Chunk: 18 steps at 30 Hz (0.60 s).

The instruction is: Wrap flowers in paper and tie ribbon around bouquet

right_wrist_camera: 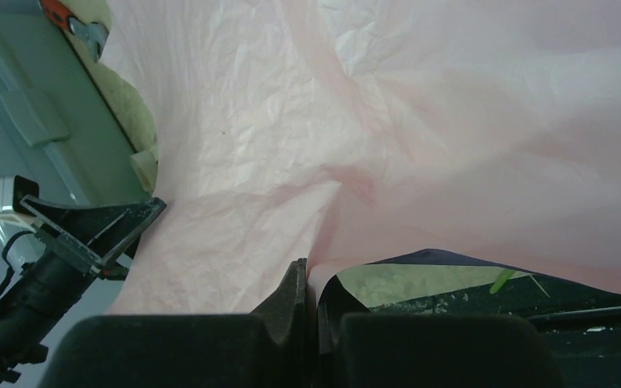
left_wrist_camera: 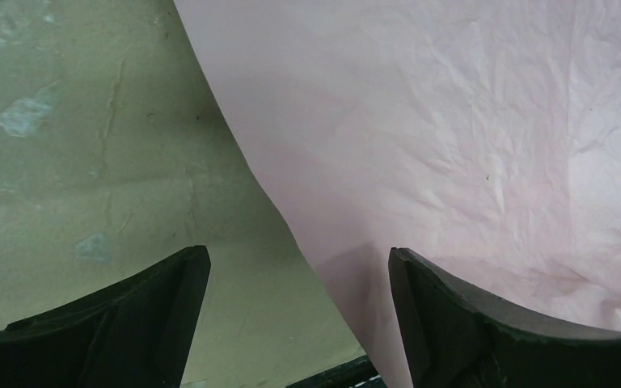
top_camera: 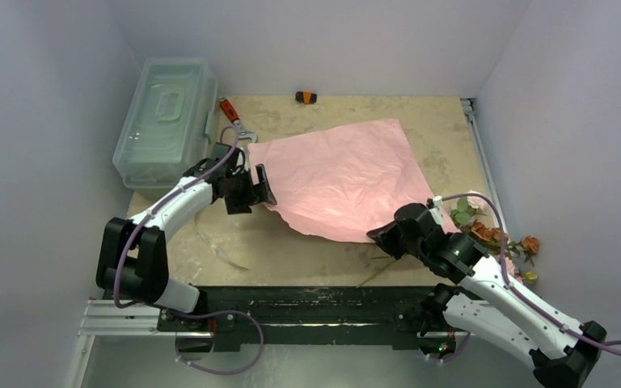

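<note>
The paper (top_camera: 344, 174) lies pink side up across the middle of the table, crinkled. My left gripper (top_camera: 251, 187) is open at its left edge; in the left wrist view the paper's edge (left_wrist_camera: 453, 145) runs between the spread jaws (left_wrist_camera: 299, 259) without being pinched. My right gripper (top_camera: 380, 236) is shut on the paper's near edge, which rises in a fold (right_wrist_camera: 331, 121) from the closed jaws (right_wrist_camera: 311, 275). The flowers (top_camera: 497, 236) lie loose at the right, partly behind the right arm, one green stem (top_camera: 376, 273) reaching toward the front. The ribbon (top_camera: 228, 259) shows faintly as a pale curved strip.
A clear plastic box (top_camera: 166, 117) stands at the back left, with an orange-handled tool (top_camera: 234, 117) beside it. A small orange and black object (top_camera: 306, 97) sits by the back wall. A black rail (top_camera: 307, 295) runs along the near edge.
</note>
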{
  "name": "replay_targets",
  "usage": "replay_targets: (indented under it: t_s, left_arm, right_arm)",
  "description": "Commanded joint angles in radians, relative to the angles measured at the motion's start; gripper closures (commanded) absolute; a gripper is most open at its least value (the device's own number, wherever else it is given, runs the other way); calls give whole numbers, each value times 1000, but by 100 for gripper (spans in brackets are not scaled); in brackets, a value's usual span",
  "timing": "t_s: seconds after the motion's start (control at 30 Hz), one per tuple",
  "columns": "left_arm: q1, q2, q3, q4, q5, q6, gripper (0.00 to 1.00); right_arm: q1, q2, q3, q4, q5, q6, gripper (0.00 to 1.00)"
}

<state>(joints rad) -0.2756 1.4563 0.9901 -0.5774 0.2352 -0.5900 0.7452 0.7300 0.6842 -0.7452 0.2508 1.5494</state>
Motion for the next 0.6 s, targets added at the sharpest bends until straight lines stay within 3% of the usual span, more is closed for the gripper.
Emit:
replay_targets:
  t_s: [0.0, 0.07, 0.1, 0.2, 0.23, 0.43, 0.57]
  left_arm:
    - [13, 34, -66, 241, 142, -62, 16]
    - [13, 54, -88, 291, 153, -85, 27]
    - [13, 61, -102, 321, 156, -95, 39]
    - [13, 84, -112, 383, 169, -122, 91]
    - [13, 85, -103, 388, 167, -131, 100]
    - [13, -6, -18, 317, 85, -154, 100]
    - [13, -60, 64, 271, 21, -171, 100]
  right_arm:
    - [-2, -17, -25, 26, -5, -15, 100]
    - [-1, -22, -35, 35, -6, -15, 100]
    - [-1, -27, -39, 40, -6, -15, 100]
    - [-2, -29, -46, 62, 5, -31, 100]
    - [-2, -28, -43, 66, 18, -40, 100]
    - [-3, 3, -10, 83, 140, -78, 100]
    - [-45, 72, 24, 197, 177, -171, 100]
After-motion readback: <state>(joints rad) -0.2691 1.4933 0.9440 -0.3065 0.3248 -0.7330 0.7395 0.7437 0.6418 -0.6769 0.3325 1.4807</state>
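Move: The stretch of the paper's left edge to be pinched lies about 3 cm below the open left gripper, roughly 1 cm ahead and 3 cm to its right. The wrench is some 19 cm ahead of that gripper and 5 cm to its left; the lidded box is about 20 cm ahead and 23 cm left, its middle some 3 cm lower. From the right gripper, already holding the paper's near edge, the pinch spot is about 10 cm ahead, 26 cm left and 8 cm lower. Bring the left gripper down about 3 cm and slightly less to the right, rolling it some 10 degrees so its left side drops, and shut the wide-open fingers on the paper's left edge. Then, keeping the pinch, lift roughly 4 cm and carry the edge forward almost 3 cm. Keep the right gripper shut on the near edge, letting it sink about 1 cm, then ease forward. ##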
